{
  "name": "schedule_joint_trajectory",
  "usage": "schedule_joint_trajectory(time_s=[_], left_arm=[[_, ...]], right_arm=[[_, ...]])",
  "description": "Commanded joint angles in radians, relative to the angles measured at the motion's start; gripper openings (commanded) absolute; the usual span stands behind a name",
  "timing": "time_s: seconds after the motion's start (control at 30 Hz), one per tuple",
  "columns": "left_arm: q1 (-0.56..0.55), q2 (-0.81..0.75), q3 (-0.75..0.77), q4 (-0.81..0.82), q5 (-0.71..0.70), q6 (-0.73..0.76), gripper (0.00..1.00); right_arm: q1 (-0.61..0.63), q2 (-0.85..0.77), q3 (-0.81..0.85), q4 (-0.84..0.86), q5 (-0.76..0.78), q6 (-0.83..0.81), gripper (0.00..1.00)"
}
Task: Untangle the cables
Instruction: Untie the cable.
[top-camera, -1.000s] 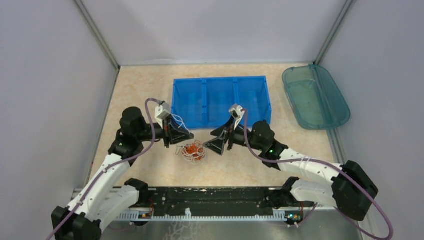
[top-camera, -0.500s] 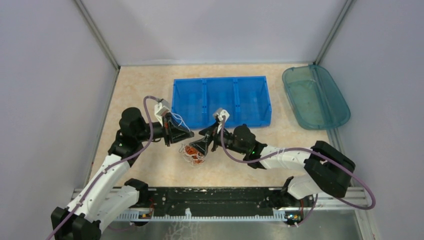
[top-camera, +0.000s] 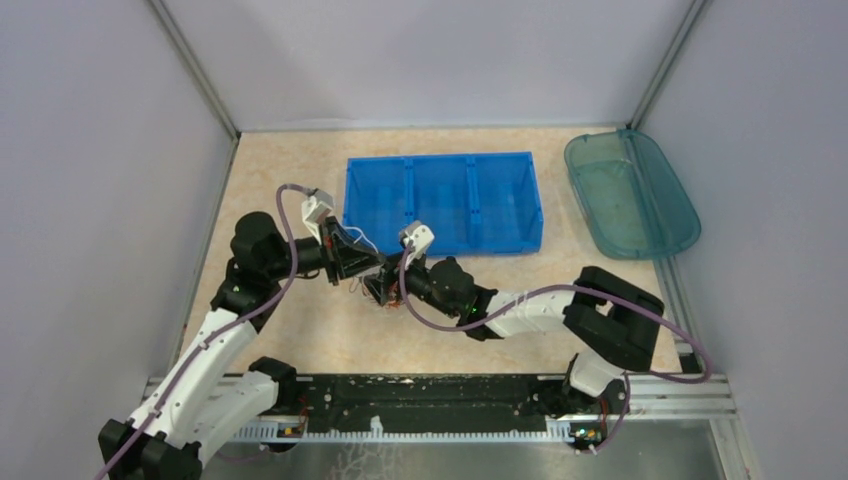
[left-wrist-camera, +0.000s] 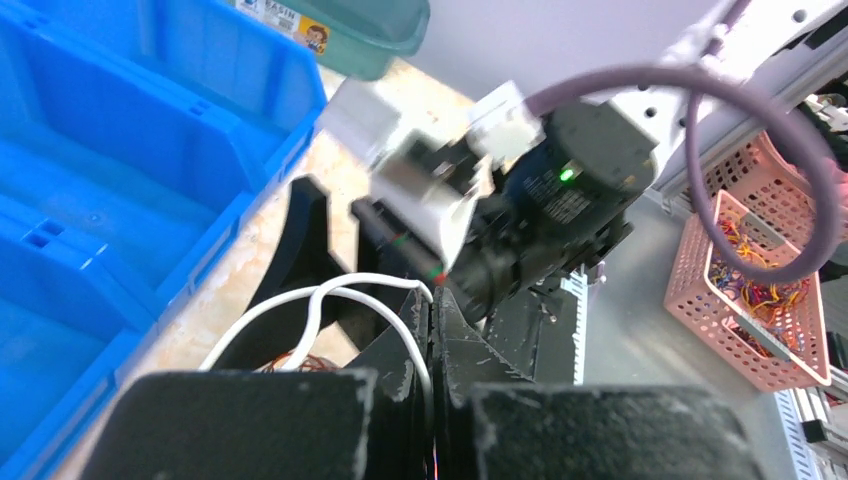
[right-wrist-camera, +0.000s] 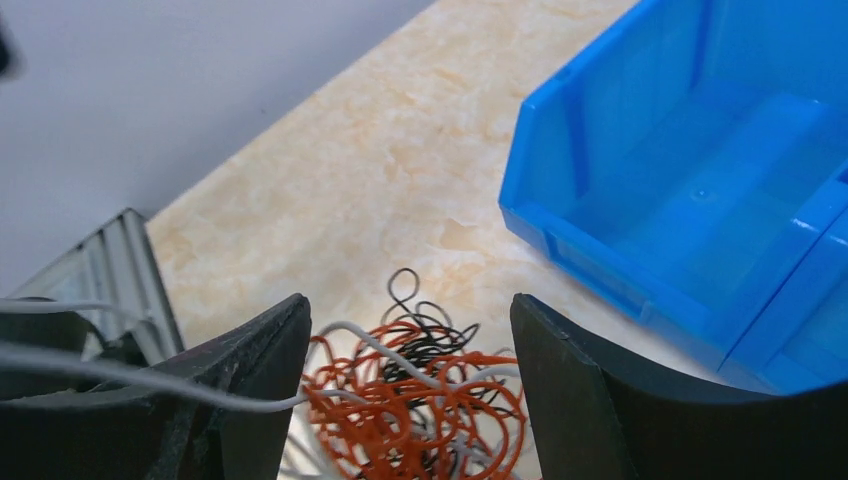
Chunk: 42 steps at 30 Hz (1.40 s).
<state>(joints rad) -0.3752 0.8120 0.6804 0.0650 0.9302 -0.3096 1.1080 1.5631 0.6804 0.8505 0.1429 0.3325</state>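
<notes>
The cables (right-wrist-camera: 420, 405) are a small knot of red-orange, black and white wires hanging above the beige tabletop. My right gripper (right-wrist-camera: 410, 335) is open, its two fingers standing either side of the knot. In the top view the right gripper (top-camera: 386, 290) covers most of the cables (top-camera: 394, 299). My left gripper (left-wrist-camera: 434, 300) is shut on a white cable (left-wrist-camera: 318, 297), which loops out from its fingertips. That white cable (right-wrist-camera: 110, 375) runs from the knot past the right gripper's left finger. The left gripper (top-camera: 368, 267) sits just left of the right one, nearly touching it.
A blue three-compartment bin (top-camera: 443, 200) stands just behind the grippers. A teal tray (top-camera: 628, 192) lies at the back right. A pink basket of wires (left-wrist-camera: 762, 300) shows off the table in the left wrist view. The black rail (top-camera: 420, 390) runs along the near edge.
The right arm has swung left and lowered its open gripper over the knot, its jaws narrowing slightly. The left gripper, still shut on the white cable, shifted slightly back and left.
</notes>
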Motion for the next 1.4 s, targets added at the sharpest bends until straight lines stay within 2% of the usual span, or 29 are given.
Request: schedule_joint_trajectory(time_s=[0.0, 0.3, 0.73, 1.07, 1.37], left_arm=[[-0.014, 0.002, 0.060, 0.030, 0.032, -0.075, 0.00], [-0.021, 0.077, 0.255, -0.039, 0.071, -0.086, 0.00], [-0.021, 0.055, 0.382, -0.098, 0.038, -0.015, 0.00], [-0.021, 0.076, 0.572, -0.127, 0.011, 0.098, 0.00], [-0.021, 0.093, 0.713, -0.122, -0.051, 0.279, 0.00]], right_arm=[[0.018, 0.067, 0.079, 0.050, 0.098, -0.044, 0.74], [0.026, 0.082, 0.003, 0.103, 0.049, 0.037, 0.75], [0.033, 0.039, -0.175, 0.157, 0.093, 0.126, 0.73], [0.041, 0.015, -0.245, 0.191, 0.085, 0.172, 0.70], [0.042, -0.095, -0.277, 0.126, 0.109, 0.151, 0.72]])
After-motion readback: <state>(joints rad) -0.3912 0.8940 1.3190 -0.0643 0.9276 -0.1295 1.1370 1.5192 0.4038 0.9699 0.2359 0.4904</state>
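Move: The left hand already pinches a white cable leading down to the cable tangle, which sits about 17 cm below it, some 4 cm ahead and level sideways. From the open right hand the tangle is roughly 6 cm below, 1 cm ahead and straight in line sideways. The blue bin's middle lies about 28 cm ahead of the left hand, 13 cm to its right and 24 cm below. Left hand lifts the still-pinched white cable about 20 cm; open right hand sinks 9 rightward, then rises slightly. ##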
